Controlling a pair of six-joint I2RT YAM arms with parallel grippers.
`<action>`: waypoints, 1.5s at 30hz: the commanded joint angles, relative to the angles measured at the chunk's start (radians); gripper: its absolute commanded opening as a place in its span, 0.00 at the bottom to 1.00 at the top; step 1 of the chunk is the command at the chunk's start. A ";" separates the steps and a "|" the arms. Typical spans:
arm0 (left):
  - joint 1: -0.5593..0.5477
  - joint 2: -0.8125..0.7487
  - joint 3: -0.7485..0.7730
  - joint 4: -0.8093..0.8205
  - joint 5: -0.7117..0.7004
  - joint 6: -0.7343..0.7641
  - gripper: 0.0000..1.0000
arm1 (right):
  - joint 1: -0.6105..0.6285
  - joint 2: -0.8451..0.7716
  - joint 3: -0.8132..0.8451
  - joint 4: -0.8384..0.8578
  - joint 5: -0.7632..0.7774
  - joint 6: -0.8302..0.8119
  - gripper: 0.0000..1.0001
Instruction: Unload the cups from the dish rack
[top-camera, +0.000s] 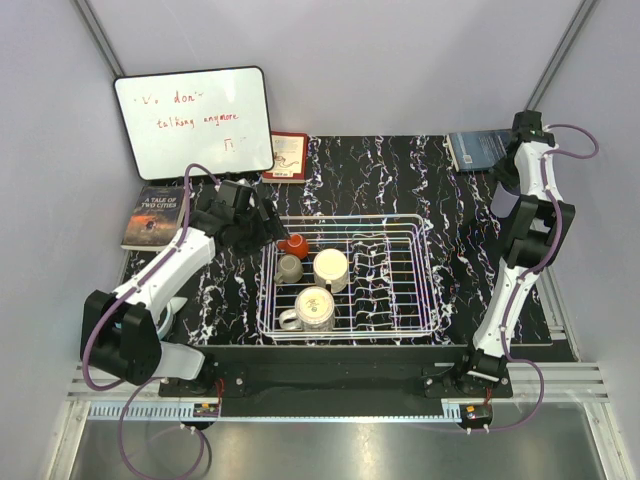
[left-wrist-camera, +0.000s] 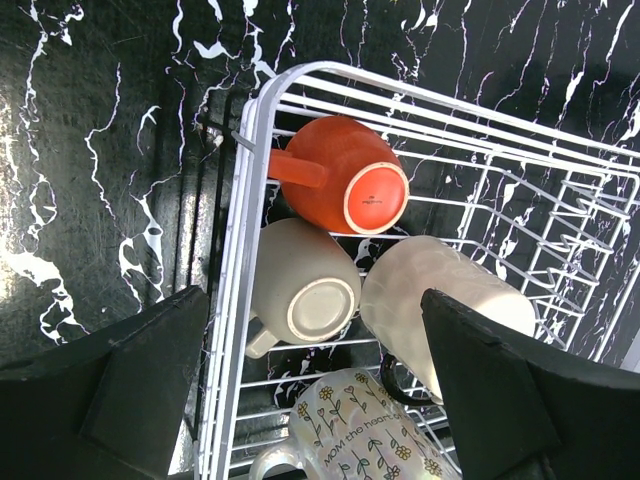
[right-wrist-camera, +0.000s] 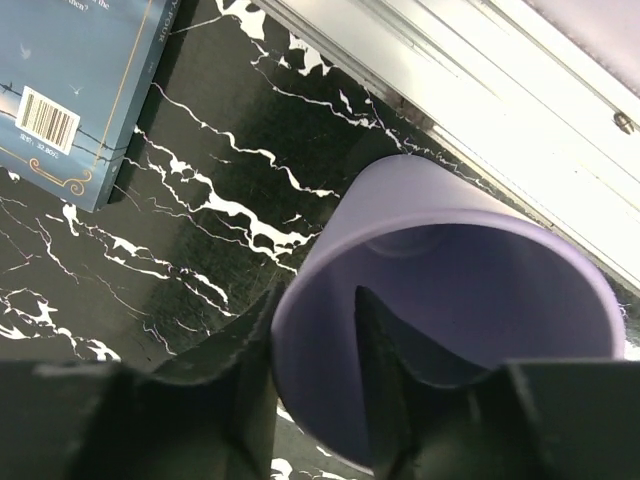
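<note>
The white wire dish rack (top-camera: 420, 250) stands mid-table. In its left part lie an orange cup (left-wrist-camera: 340, 185), a small grey-brown cup (left-wrist-camera: 300, 285), a cream mug (left-wrist-camera: 430, 290) and a flowered mug (left-wrist-camera: 365, 435). My left gripper (left-wrist-camera: 315, 380) hovers open over the rack's left rim, its fingers apart above these cups and holding nothing. At the table's far right, my right gripper (right-wrist-camera: 315, 295) straddles the wall of the upright lavender tumbler (right-wrist-camera: 430, 210). One finger is outside and one inside, with a gap showing beside the inner finger.
A whiteboard (top-camera: 193, 122) leans at the back left, with a dark book (top-camera: 155, 215) beside it and a red book (top-camera: 286, 156) behind the rack. A blue book (right-wrist-camera: 70, 90) lies near the tumbler. The table's aluminium edge rail (right-wrist-camera: 480, 80) runs just beyond it.
</note>
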 joint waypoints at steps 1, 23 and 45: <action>-0.007 -0.052 0.032 0.014 -0.019 0.016 0.91 | 0.006 -0.089 -0.006 0.005 -0.013 0.016 0.45; -0.096 -0.121 0.066 -0.031 -0.166 0.127 0.92 | 0.293 -0.523 0.068 -0.051 0.029 0.015 0.90; -0.447 -0.275 -0.010 -0.133 -0.377 0.124 0.89 | 0.816 -1.278 -0.876 0.094 0.037 -0.042 1.00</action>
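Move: The right fingers straddle the purple cup's rim, already parting, with its middle about 4 cm to their right, 1 cm back and 4 cm below. The blue book is about 18 cm ahead and 7 cm left of this hand; the dish rack's middle is some 22 cm back and 43 cm left. From the left hand the grey cup is roughly 1 cm back, 2 cm right and 9 cm down; the orange cup is 6 cm ahead and 3 cm right, the white cup 1 cm back and 13 cm right, the flowered cup 13 cm back and 9 cm right. Up first, the right fingers opening wide and coming free of the purple cup's rim, the right hand then swings left and back to above the rack's right side, some 30 cm left, 23 cm back and 21 cm higher, the wrist turning about 45 degrees counter-clockwise. The left hand, open and empty, rises about 5 cm and draws 6 to 7 cm back and some 4 cm right, away from the grey cup. ##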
